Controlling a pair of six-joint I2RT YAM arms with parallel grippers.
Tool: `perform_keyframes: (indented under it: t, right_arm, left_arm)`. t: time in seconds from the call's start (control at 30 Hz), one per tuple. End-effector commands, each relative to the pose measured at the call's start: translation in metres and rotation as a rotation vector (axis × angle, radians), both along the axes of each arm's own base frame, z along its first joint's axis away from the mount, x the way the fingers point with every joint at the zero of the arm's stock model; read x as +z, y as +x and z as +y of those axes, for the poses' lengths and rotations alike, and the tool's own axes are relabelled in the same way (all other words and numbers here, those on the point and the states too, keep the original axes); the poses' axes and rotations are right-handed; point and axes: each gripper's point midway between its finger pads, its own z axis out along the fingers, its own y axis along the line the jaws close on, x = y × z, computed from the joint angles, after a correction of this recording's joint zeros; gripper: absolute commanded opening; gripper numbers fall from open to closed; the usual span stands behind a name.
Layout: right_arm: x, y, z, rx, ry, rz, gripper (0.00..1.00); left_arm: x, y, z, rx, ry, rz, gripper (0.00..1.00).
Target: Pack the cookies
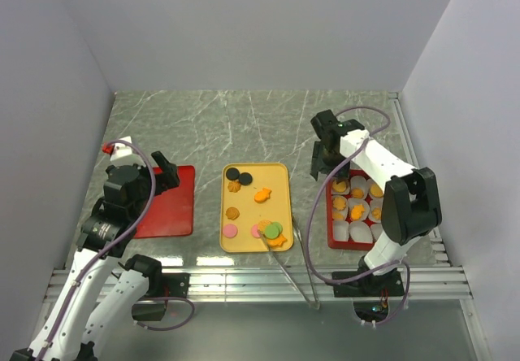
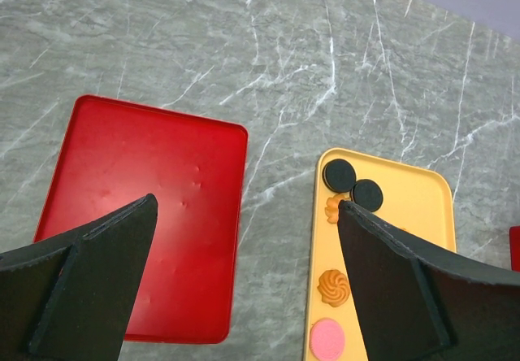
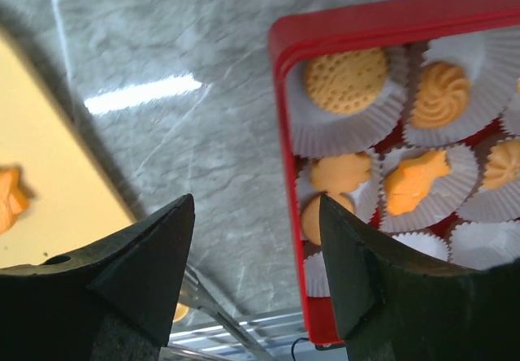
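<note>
Loose cookies lie on a yellow tray (image 1: 280, 184): two black rounds (image 1: 238, 176), an orange fish (image 1: 262, 195), a brown round (image 1: 232, 213), a pink round (image 1: 231, 230), and a pink, green and orange pile (image 1: 272, 231). More orange cookies (image 3: 345, 79) sit in white paper cups in the red tray (image 1: 329, 215) on the right. My right gripper (image 3: 257, 200) hangs open and holds nothing, over the bare table just left of that tray's rim (image 3: 284, 133). My left gripper (image 2: 248, 203) stands wide open, above the flat red tray (image 2: 146, 239).
Metal tongs (image 1: 288, 267) lie from the yellow tray's near right corner toward the table's front rail. Several paper cups (image 1: 360, 232) in the near row of the right tray hold nothing. Walls close in on both sides and the back.
</note>
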Motion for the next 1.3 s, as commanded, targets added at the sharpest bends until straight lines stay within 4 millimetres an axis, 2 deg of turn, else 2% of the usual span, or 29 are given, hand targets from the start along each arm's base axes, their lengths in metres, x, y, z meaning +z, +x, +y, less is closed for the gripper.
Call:
perform_keyframes:
  t: [0.0,0.07,0.2,0.3,0.47,0.5,0.57,0.6,0.77,0.9,0.97,1.0,1.07,1.1,1.17,1.2,1.27]
  right_arm:
    - [0.007,0.018,-0.011,-0.013,0.006,-0.043,0.70]
    - [-0.006,0.018,-0.005,0.003,0.041,-0.017,0.68]
    - [-0.028,0.018,0.005,0.007,0.089,0.014,0.51]
    - [-0.041,0.019,0.009,0.011,0.106,0.035,0.42]
    - [-0.043,0.027,0.014,0.017,0.118,0.041,0.31]
    - [-0.041,0.032,0.019,0.024,0.129,0.034,0.26]
    - [-0.037,0.040,0.024,0.030,0.141,0.027,0.23]
    - [-0.035,0.050,0.030,0.038,0.151,0.017,0.19]
    - [-0.034,0.077,0.058,0.102,0.148,0.012,0.15]
    - [-0.038,0.109,0.084,0.137,0.148,-0.008,0.13]
    - [-0.039,0.117,0.091,0.148,0.147,-0.004,0.12]
    - [-0.039,0.130,0.100,0.157,0.152,-0.020,0.12]
    - [-0.039,0.137,0.108,0.169,0.150,-0.016,0.11]
    - [-0.037,0.151,0.117,0.176,0.162,-0.039,0.11]
    - [-0.036,0.157,0.126,0.184,0.166,-0.040,0.12]
    - [-0.031,0.168,0.135,0.188,0.182,-0.067,0.12]
    - [-0.028,0.174,0.139,0.185,0.190,-0.073,0.15]
  left_arm:
    - [0.004,0.003,0.002,0.015,0.003,-0.012,0.99]
    - [0.003,0.004,0.002,0.012,0.003,-0.007,0.99]
    - [0.001,0.007,0.002,0.005,0.002,-0.001,0.99]
    - [-0.001,0.008,0.002,0.001,0.003,0.006,0.99]
    - [-0.001,0.008,0.004,0.010,0.005,0.007,0.99]
    - [-0.002,0.008,0.004,0.012,0.004,0.008,0.99]
    - [-0.001,0.008,0.005,0.015,0.004,0.007,0.99]
    - [-0.001,0.009,0.006,0.018,0.004,0.008,0.99]
    - [-0.002,0.009,0.007,0.024,0.004,0.009,0.99]
    - [0.000,0.008,0.009,0.032,-0.001,0.001,0.99]
    - [-0.001,0.008,0.010,0.038,0.002,0.003,0.99]
    - [0.000,0.008,0.010,0.038,0.002,0.003,0.99]
    - [-0.001,0.008,0.011,0.042,0.004,0.003,0.99]
    - [-0.001,0.008,0.011,0.042,0.004,0.004,0.99]
    - [-0.002,0.009,0.011,0.043,0.006,0.010,0.99]
    - [-0.001,0.009,0.011,0.043,0.003,0.007,0.99]
    - [-0.002,0.009,0.011,0.042,0.004,0.007,0.99]
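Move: The red box's left wall, near its far corner, lies about 1 cm ahead of the open right hand and 5 cm below; the box's middle is some 8 cm back, 10 cm right. The round cookie in the corner cup is about 2 cm back and 3 cm right, and the yellow tray's middle roughly 19 cm left and 8 cm back. From the left hand the box's middle is around 53 cm right, 2 cm back and 21 cm down. The red box's left wall, just behind its far corner, gets pinched as the right hand sinks about 5 cm over it and closes its fingers from well open to nearly shut. Keeping that hold at a level height, the right hand drags the box diagonally forward and left, some 15 cm forward and 12 cm left, turning about 10 degrees counter-clockwise. ##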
